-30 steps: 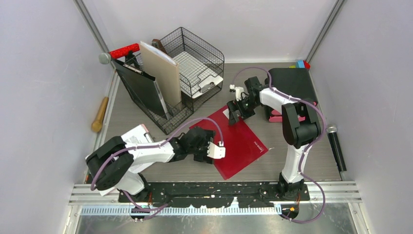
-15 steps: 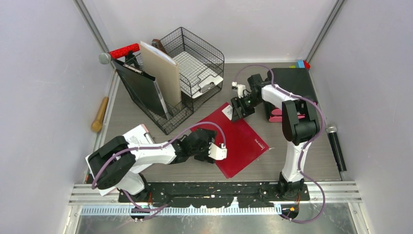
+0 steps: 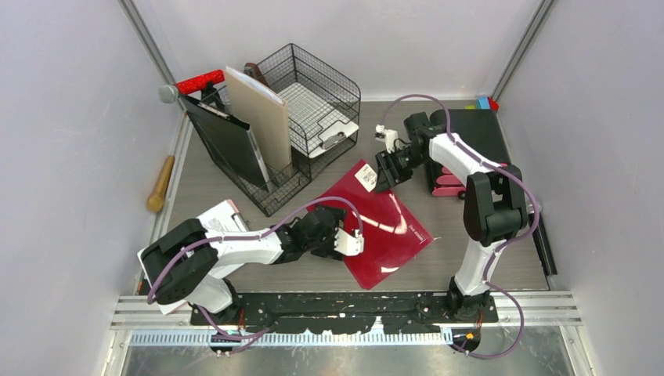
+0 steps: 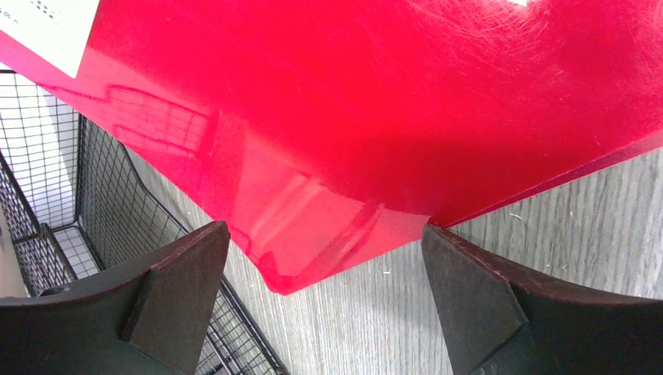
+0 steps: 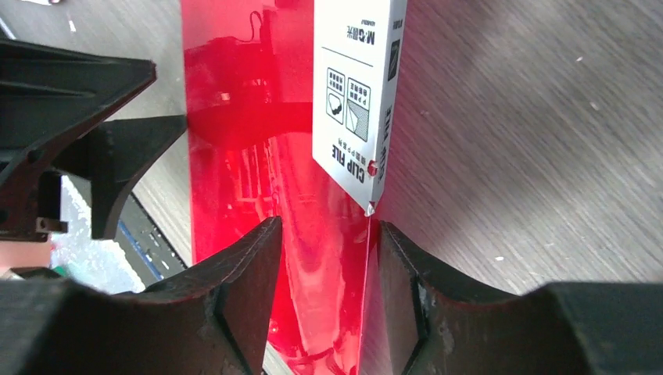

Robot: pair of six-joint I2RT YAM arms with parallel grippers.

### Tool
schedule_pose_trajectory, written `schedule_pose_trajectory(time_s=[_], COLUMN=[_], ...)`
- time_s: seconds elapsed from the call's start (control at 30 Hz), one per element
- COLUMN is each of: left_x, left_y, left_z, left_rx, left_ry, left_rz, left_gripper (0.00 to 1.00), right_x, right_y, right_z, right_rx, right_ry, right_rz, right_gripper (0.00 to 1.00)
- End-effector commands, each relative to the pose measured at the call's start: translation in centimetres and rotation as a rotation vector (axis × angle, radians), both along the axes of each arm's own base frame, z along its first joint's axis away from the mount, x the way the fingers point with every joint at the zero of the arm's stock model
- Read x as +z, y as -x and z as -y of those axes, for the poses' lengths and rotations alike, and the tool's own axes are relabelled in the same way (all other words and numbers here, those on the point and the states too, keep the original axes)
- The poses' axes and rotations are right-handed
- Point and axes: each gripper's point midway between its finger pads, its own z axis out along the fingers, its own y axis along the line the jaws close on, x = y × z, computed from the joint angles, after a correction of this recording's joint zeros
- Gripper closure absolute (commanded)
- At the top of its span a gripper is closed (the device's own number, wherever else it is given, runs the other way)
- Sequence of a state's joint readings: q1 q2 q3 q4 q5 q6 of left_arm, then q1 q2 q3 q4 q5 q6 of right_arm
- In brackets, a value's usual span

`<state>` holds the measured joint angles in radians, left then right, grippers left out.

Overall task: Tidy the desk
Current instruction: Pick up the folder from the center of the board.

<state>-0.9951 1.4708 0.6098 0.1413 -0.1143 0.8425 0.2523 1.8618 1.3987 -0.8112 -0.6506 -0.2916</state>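
Observation:
A glossy red clip file (image 3: pixel 387 227) lies on the grey wood-grain desk (image 3: pixel 438 262). It has a white label (image 3: pixel 366 178) at its far corner. My right gripper (image 3: pixel 385 174) is half open around that far corner and closing, not yet gripping it. In the right wrist view the red sheet (image 5: pixel 242 156) and label (image 5: pixel 356 94) run between my right gripper's (image 5: pixel 330 226) two fingers. My left gripper (image 3: pixel 338 237) stands open at the file's left corner. In the left wrist view that red corner (image 4: pixel 313 266) pokes between its fingers (image 4: pixel 184 281) without touching them.
A black wire-mesh rack (image 3: pixel 313 94) at the back left holds a black clipboard (image 3: pixel 227 145), a beige board (image 3: pixel 262 125) and a white clipboard (image 3: pixel 333 133). A black drawer unit (image 3: pixel 470 129) with pink fronts stands back right. A wooden handle (image 3: pixel 160 184) and a microphone (image 3: pixel 544 243) lie by the walls.
My right gripper has begun to close on the file's far corner and risen nearly straight up, tilting that corner up. My left gripper edged slightly back, still open.

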Motion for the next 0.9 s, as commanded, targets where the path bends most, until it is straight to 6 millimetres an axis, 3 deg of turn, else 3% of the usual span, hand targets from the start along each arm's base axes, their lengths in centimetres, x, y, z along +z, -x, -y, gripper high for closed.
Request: schedule_pose_trajectory(time_s=[0.0,0.33,0.63,0.87], left_x=[-3.1,-3.1,-2.6,-0.6], left_y=[0.7,0.5,0.3,-0.1], left_z=[-1.6,-1.7,-1.9,-1.5], left_rx=[0.019,0.031,0.052,0.080], left_ry=[-0.076,-0.077,-0.073,-0.030], left_rz=[-0.048,-0.046,-0.038,-0.033], left_gripper=[0.00,0.00,0.00,0.00], right_x=[3.0,2.7,3.6,4.7], right_y=[7.9,9.7,8.3,7.1], right_z=[-3.5,-3.9,-2.7,-1.4], right_rx=[0.102,0.148,0.141,0.132], right_ry=[-0.163,-0.169,-0.070,0.016], right_rz=[-0.281,-0.331,-0.238,-0.132], right_gripper=[0.54,0.62,0.70,0.82])
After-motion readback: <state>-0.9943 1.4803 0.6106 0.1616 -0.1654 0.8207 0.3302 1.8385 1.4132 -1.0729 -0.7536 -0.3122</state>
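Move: The folder's middle lies about 13 cm back from the right gripper, 3 cm to its left and 5 cm lower. The folder's white label is close by, roughly 3 cm ahead and 3 cm left. The drawer box stands some 25 cm to the right and 8 cm ahead of the right gripper, the wire rack about 30 cm left and 12 cm ahead. From the left gripper, the folder's middle is some 12 cm right, 2 cm back and 3 cm down. Swing the right gripper quickly back about 7 cm and slightly left, in over the folder from its labelled right edge, letting the fingers tilt back some 15 degrees. Then hold that place, rising a little to about 2 cm up in all, and keep closing the half-open fingers around the raised, labelled edge until only a narrow gap is left. Keep the left gripper wide open at the folder's left corner. ##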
